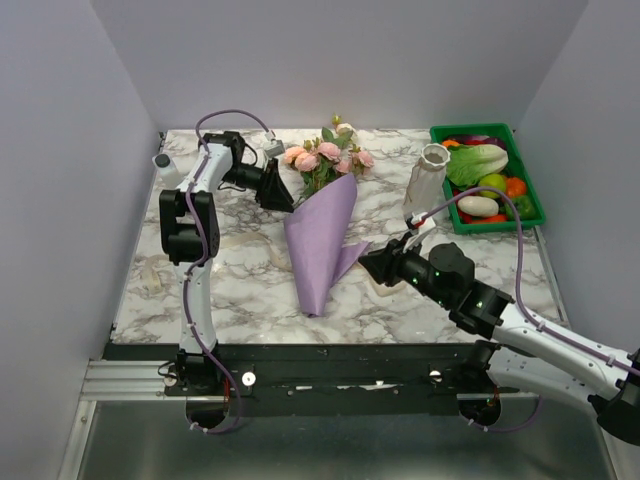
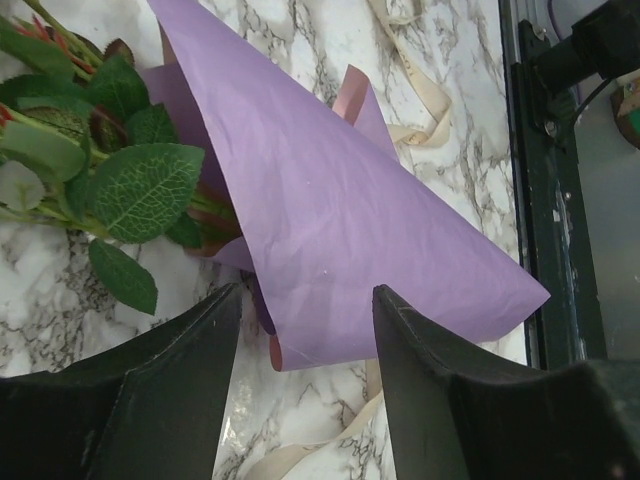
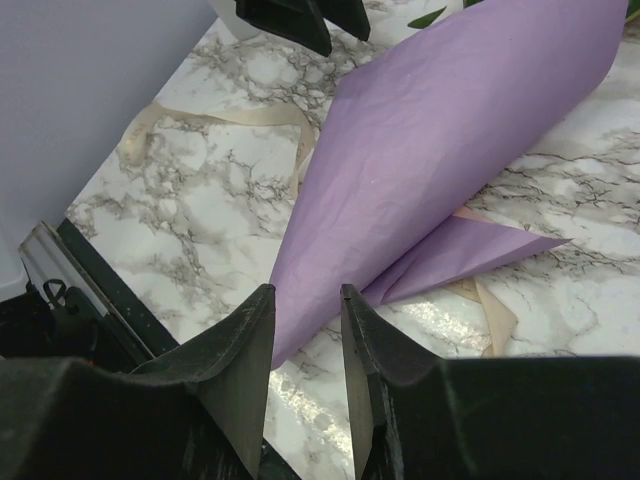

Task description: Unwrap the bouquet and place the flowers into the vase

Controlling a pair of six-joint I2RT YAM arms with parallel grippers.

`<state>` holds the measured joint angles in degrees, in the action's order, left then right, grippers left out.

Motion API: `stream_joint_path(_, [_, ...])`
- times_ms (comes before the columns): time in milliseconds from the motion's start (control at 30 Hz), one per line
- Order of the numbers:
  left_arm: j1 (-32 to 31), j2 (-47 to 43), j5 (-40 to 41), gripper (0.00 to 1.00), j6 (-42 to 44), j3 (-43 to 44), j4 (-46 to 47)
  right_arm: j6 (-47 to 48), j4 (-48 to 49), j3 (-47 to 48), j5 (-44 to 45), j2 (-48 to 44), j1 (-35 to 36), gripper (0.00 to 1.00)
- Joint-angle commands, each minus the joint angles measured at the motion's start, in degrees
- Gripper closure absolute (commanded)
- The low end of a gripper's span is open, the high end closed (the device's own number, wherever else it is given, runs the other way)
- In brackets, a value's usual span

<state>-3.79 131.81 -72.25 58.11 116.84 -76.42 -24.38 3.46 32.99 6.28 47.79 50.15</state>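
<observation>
The bouquet lies on the marble table, its lilac paper cone [image 1: 320,240] pointing toward the near edge. The flowers [image 1: 325,155], pink and cream roses with green leaves [image 2: 140,185], stick out of its far end. My left gripper [image 1: 285,195] hovers at the cone's upper left rim; its jaws [image 2: 308,290] stand open, just short of the paper edge [image 2: 330,220], holding nothing. My right gripper [image 1: 365,262] sits at the cone's right side beside a loose paper flap [image 3: 480,255]; its fingers [image 3: 306,290] are apart with nothing between them. The vase [image 1: 428,180] stands upright to the right.
A cream ribbon [image 2: 420,100] lies loose on the marble beside the cone, also seen in the right wrist view [image 3: 220,118]. A green tray [image 1: 500,226] of plastic vegetables sits at the back right. The black front rail [image 2: 530,200] marks the table's near edge.
</observation>
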Motion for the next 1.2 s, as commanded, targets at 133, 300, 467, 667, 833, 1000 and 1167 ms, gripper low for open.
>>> stream_joint_path(133, [-1.13,1.87,2.29,0.35,8.07,-4.42,-10.41,0.56,-0.13,0.67,-1.27,1.69,-0.32,0.6])
stream_joint_path(300, [-1.22,3.28,2.46,0.35,8.86,-5.47,-10.41,0.48,0.23,1.11,-1.89,2.57,-0.23,0.6])
stream_joint_path(467, [-1.22,1.61,4.3,0.38,11.33,-10.57,-10.41,0.48,0.58,1.28,-1.89,3.18,-0.23,0.6])
stream_joint_path(667, [-1.31,-0.94,4.05,0.51,13.61,-15.32,-10.5,0.39,0.84,1.72,-2.24,3.45,-0.32,0.6])
stream_joint_path(833, [-1.57,-2.25,2.82,0.8,11.51,-13.31,-10.5,0.12,0.84,1.64,-2.15,3.19,-0.32,0.6])
stream_joint_path(1000, [-2.36,-4.98,0.36,0.9,7.3,-9.8,-10.5,0.04,0.84,1.9,-1.89,3.19,-0.4,0.6])
stream_joint_path(1167, [-4.9,-8.67,-2.37,0.91,2.72,-7.33,-10.5,0.39,0.84,2.25,-1.45,2.57,-0.32,0.6])
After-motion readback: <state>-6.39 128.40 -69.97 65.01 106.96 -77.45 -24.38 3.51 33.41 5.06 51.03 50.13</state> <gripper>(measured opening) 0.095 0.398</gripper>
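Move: The wrapping's free left edge hangs about 5 cm back from the left hand and 8 cm below it, neither left nor right. The paper's middle lies roughly 8 cm back and 8 cm to the right; the flower heads stand some 11 cm ahead and 10 cm to the right. The cream ribbon is about 9 cm back, 1 cm left, on the table. From the right hand that edge is 15 cm ahead, 18 cm left, 15 cm below. Down and then increasingly back towards the robot, the left hand sinks about 8 cm with its fingers open, bringing them to the free left edge of the purple wrapping. There the fingers close and pinch the edge, and the hand rises again by some 6 cm, easing slightly forward, with the paper in its grip. ##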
